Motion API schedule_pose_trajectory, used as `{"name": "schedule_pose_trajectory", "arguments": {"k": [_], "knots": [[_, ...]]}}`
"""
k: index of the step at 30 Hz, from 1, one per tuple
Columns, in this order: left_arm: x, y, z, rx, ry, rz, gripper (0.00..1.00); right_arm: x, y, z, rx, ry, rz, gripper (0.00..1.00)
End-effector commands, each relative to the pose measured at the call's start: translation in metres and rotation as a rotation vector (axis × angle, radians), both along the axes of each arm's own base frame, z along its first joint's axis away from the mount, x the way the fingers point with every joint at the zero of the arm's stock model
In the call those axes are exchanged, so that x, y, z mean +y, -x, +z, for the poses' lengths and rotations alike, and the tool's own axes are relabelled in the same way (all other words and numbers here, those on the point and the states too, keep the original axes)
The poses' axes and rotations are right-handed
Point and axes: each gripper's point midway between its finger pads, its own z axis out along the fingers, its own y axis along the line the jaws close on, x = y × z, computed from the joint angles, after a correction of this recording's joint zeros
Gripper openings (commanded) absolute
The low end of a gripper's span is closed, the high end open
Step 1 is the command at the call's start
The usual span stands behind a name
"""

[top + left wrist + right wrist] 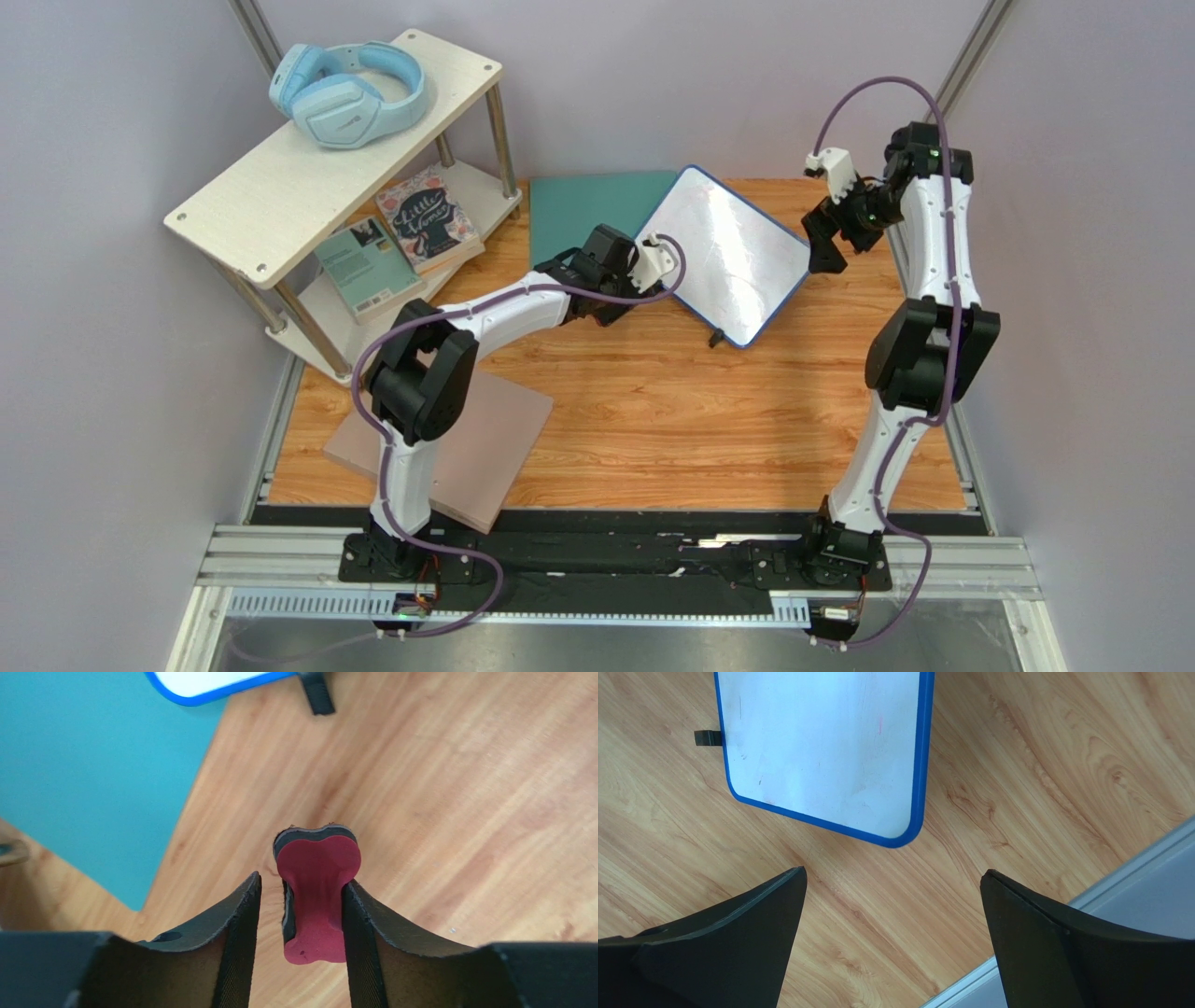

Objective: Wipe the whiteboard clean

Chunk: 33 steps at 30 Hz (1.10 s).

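The whiteboard (723,252) lies tilted at the back of the wooden table, blue-framed and wiped nearly white; the right wrist view shows only faint smudges on the whiteboard (822,742). My left gripper (617,308) points down at the table by its lower-left edge. In the left wrist view a red eraser (317,861) with a black felt backing sits between the fingers of the left gripper (302,880). It rests against the right finger, with a gap to the left finger. My right gripper (825,252) hovers just right of the board. The right gripper (893,871) is wide open and holds nothing.
A teal mat (596,210) lies under the whiteboard's left side. A pinkish-tan square board (463,434) sits at the near left. At the back left, a two-tier shelf (267,196) carries blue headphones (348,91) and books (421,224). The table's metal edge rail (1130,882) runs close to the right gripper.
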Motion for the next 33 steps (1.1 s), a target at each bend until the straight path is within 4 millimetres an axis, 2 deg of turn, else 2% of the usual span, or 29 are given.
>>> {"name": "schedule_pose_trajectory", "arguments": {"k": [1, 2, 3, 4, 9, 13, 14, 16, 17, 20, 22, 25, 26, 27, 29, 30, 31, 32, 33], "knots": [[-0.009, 0.026, -0.007, 0.134, -0.01, -0.121, 0.54, 0.007, 0.028, 0.05, -0.038, -0.019, -0.045, 1.0], [-0.01, 0.03, -0.008, 0.152, -0.011, -0.144, 0.62, 0.011, 0.03, 0.055, -0.046, -0.033, -0.047, 1.0], [-0.011, 0.032, -0.009, 0.163, -0.015, -0.149, 0.95, 0.014, 0.034, 0.065, -0.066, -0.044, -0.046, 1.0], [-0.011, 0.039, -0.011, 0.191, -0.013, -0.168, 0.99, 0.021, 0.036, 0.071, -0.077, -0.072, -0.034, 1.0], [-0.009, 0.05, -0.012, 0.242, 0.002, -0.156, 0.99, 0.058, 0.062, 0.099, -0.096, -0.133, 0.022, 1.0], [-0.003, 0.054, -0.011, 0.293, 0.013, -0.095, 0.93, 0.097, 0.087, 0.103, -0.071, -0.169, 0.096, 1.0], [-0.002, 0.055, -0.011, 0.306, 0.016, -0.079, 0.92, 0.114, 0.096, 0.107, -0.069, -0.187, 0.132, 1.0], [0.0, 0.058, -0.009, 0.34, 0.023, -0.039, 0.92, 0.127, 0.107, 0.102, -0.024, -0.222, 0.144, 1.0], [0.002, 0.06, -0.009, 0.354, 0.023, -0.019, 0.93, 0.151, 0.118, 0.103, -0.011, -0.233, 0.205, 1.0], [0.008, 0.065, -0.011, 0.422, 0.013, 0.038, 0.93, 0.176, 0.135, 0.1, 0.049, -0.297, 0.237, 1.0], [0.01, 0.069, -0.01, 0.445, 0.015, 0.067, 0.98, 0.191, 0.145, 0.1, 0.095, -0.382, 0.246, 1.0], [0.01, 0.077, -0.005, 0.491, 0.077, 0.103, 0.99, 0.206, 0.155, 0.097, 0.163, -0.479, 0.253, 1.0], [0.009, 0.078, -0.002, 0.51, 0.11, 0.122, 0.99, 0.208, 0.16, 0.089, 0.209, -0.501, 0.241, 1.0], [0.009, 0.08, 0.009, 0.507, 0.149, 0.123, 0.99, 0.211, 0.162, 0.087, 0.231, -0.521, 0.235, 1.0], [0.01, 0.086, 0.014, 0.547, 0.231, 0.128, 0.99, 0.216, 0.161, 0.082, 0.265, -0.568, 0.22, 1.0], [0.008, 0.089, 0.028, 0.544, 0.283, 0.121, 0.99, 0.219, 0.162, 0.082, 0.283, -0.585, 0.205, 1.0], [0.005, 0.098, 0.029, 0.582, 0.336, 0.097, 0.99, 0.221, 0.158, 0.082, 0.277, -0.599, 0.206, 1.0], [0.006, 0.099, 0.042, 0.58, 0.386, 0.088, 0.99, 0.224, 0.158, 0.081, 0.286, -0.596, 0.207, 0.98], [0.005, 0.103, 0.048, 0.607, 0.427, 0.091, 0.99, 0.227, 0.155, 0.074, 0.316, -0.592, 0.19, 0.96]]}}
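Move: The red eraser hangs from one finger of the half-open left hand, about 1 cm back, 1 cm right and 2 cm below its hand point. From this hand the whiteboard's middle is roughly 11 cm ahead and 18 cm right; the green mat, 20 cm ahead and 3 cm left. From the empty, open right hand, the eraser is some 35 cm left, 3 cm back and 11 cm lower, and the whiteboard about 8 cm ahead and 17 cm left. The eraser keeps clinging to one left finger while that hand backs off about 10 cm from the whiteboard, opens from half to wide, and tips its fingers some 30 degrees steeper. The right hand, open throughout, first climbs 10 cm, then sweeps some 20 cm left and 15 cm back over the whiteboard towards the eraser, sinking slightly late and swinging its fingers to point left. ##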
